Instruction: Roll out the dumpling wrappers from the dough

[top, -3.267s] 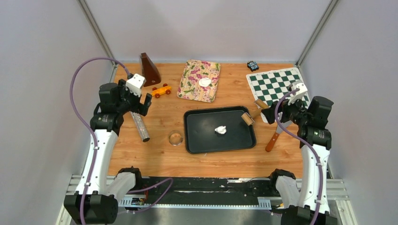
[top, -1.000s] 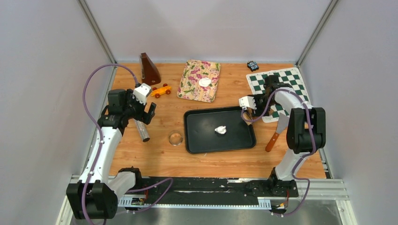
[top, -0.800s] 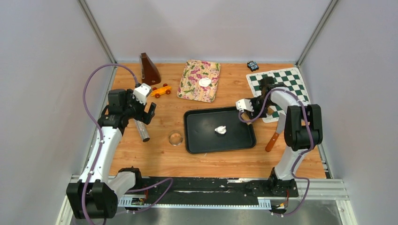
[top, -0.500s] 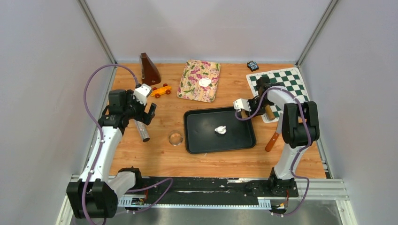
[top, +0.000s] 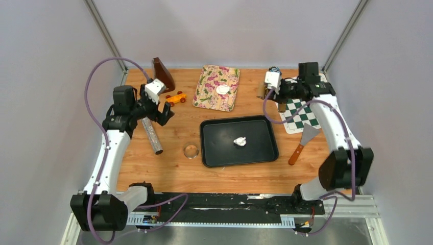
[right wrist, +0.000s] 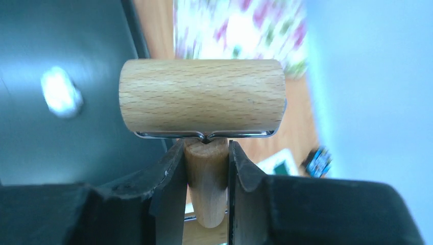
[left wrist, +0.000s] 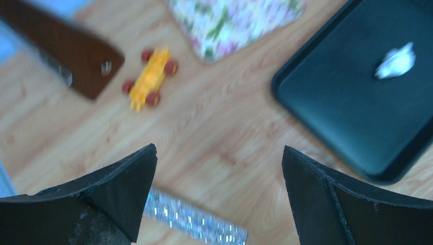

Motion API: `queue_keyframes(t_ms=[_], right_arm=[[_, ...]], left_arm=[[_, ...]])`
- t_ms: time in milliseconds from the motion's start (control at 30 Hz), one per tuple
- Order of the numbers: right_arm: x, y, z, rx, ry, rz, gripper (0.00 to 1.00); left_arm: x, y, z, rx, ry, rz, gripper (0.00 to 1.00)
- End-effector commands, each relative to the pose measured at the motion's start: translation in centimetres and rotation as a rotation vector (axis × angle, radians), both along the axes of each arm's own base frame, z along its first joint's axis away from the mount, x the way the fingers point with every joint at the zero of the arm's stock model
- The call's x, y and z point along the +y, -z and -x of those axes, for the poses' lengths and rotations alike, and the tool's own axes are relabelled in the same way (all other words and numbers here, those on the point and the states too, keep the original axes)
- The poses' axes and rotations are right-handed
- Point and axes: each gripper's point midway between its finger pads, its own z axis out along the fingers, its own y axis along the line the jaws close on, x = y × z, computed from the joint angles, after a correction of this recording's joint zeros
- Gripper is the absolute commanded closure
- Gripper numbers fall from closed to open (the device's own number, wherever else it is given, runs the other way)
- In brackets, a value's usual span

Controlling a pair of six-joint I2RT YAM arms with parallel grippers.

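An irregular white dough lump [top: 240, 140] lies in the black tray [top: 219, 153]; it also shows in the wrist views as the dough [left wrist: 395, 61] [right wrist: 60, 98]. One round white dumpling wrapper [top: 222, 90] rests on the floral tray [top: 207, 97]. My right gripper [top: 265, 88] [right wrist: 206, 145] is shut on the handle of a small wooden roller [right wrist: 201, 97] [top: 261, 92]. It holds the roller in the air behind the black tray's far right corner. My left gripper [top: 158, 106] [left wrist: 219, 158] hangs open and empty above a glittery silver cylinder [top: 152, 137] [left wrist: 194, 222].
A clear ring cutter [top: 191, 150] sits left of the black tray. A brown metronome [top: 163, 74] and an orange toy car [top: 175, 98] stand at the back left. A chessboard [top: 301, 104] and a wooden-handled spatula [top: 302, 143] lie on the right.
My right gripper closed on the roller at the black tray's right corner, lifted it and swung it back towards the chessboard's far corner. The left arm shifted slightly and stayed open.
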Motion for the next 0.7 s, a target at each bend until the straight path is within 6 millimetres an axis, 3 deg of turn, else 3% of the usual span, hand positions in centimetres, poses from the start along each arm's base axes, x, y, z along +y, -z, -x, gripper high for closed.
queue_keyframes(t_ms=[0, 100, 133, 200, 233, 267, 300, 333, 367, 400, 433, 467, 500, 533, 667], right_arm=[[6.7, -13.9, 7.2, -0.078, -0.22, -0.553, 1.0], [8.1, -16.4, 12.0, 0.054, -0.385, -0.712, 1.0], [8.4, -16.9, 13.1, 0.156, -0.415, -0.739, 1.0], [8.7, -17.1, 14.3, 0.25, -0.415, -0.768, 1.0], [8.8, -17.5, 14.5, 0.212, -0.409, -0.797, 1.0], [8.8, -17.8, 14.8, 0.195, -0.397, -0.847, 1.0], [8.8, -18.5, 15.1, 0.18, -0.393, -0.907, 1.0], [8.9, -19.4, 15.3, 0.201, -0.386, -0.958, 1.0], [9.0, -20.2, 15.3, 0.219, -0.376, -0.992, 1.0], [9.1, -20.6, 15.5, 0.218, -0.379, -1.014, 1.0], [9.3, -20.9, 15.7, 0.211, -0.382, -1.03, 1.0], [9.4, -20.9, 15.9, 0.211, -0.385, -1.038, 1.0], [9.3, -21.1, 16.1, 0.204, -0.39, -1.056, 1.0], [9.3, -21.3, 16.3, 0.208, -0.387, -1.078, 1.0], [9.6, -21.4, 17.0, 0.188, -0.398, -1.098, 1.0]], left_arm=[[-5.6, -8.2, -0.5, -0.092, 0.275, 0.247, 0.0], [-8.8, -11.9, -1.0, -0.079, 0.437, 0.44, 0.0], [-10.5, -12.4, 0.1, 0.01, 0.497, 0.548, 0.0], [-12.9, -14.6, -0.6, -0.028, 0.601, 0.643, 0.0], [-13.8, -13.9, -0.9, 0.065, 0.597, 0.703, 0.0], [-15.3, -14.4, -0.6, 0.056, 0.649, 0.715, 0.0], [-16.2, -13.3, -1.3, 0.152, 0.634, 0.761, 0.0], [-17.6, -13.7, -1.2, 0.146, 0.673, 0.773, 0.0], [-18.4, -12.8, -1.7, 0.268, 0.645, 0.839, 0.0], [-19.3, -14.0, -1.5, 0.186, 0.711, 0.86, 0.0], [-19.8, -13.6, -1.8, 0.318, 0.68, 0.958, 0.0], [-20.1, -15.3, -1.1, 0.188, 0.757, 1.002, 0.0], [-20.5, -14.5, -1.4, 0.333, 0.733, 1.102, 0.0], [-21.2, -15.4, -0.8, 0.303, 0.783, 1.134, 0.0], [-24.7, -12.6, -0.2, 0.415, 0.805, 1.12, 0.0]])
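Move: The roller in my right hand is about 45 cm to the right of my open left hand and some 8 cm farther out, about level with it. From my left hand, the floral board lies about 26 cm ahead and 23 cm right, and the dough 5 cm back and 33 cm right, both some 20 cm below. From my right hand, my left fingers are 45 cm left and 8 cm back, the dough 12 cm left, 13 cm back and 18 cm down. I bring my two hands towards each other. My left hand sweeps about 23 cm right and rises, easing down a little late on, while its wide-open fingers swing to face the roller. My right hand keeps its grip on the roller's handle, lifting it some 18 cm while drawing back and left, and rolling nearly 60 degrees so its fingers point left. ##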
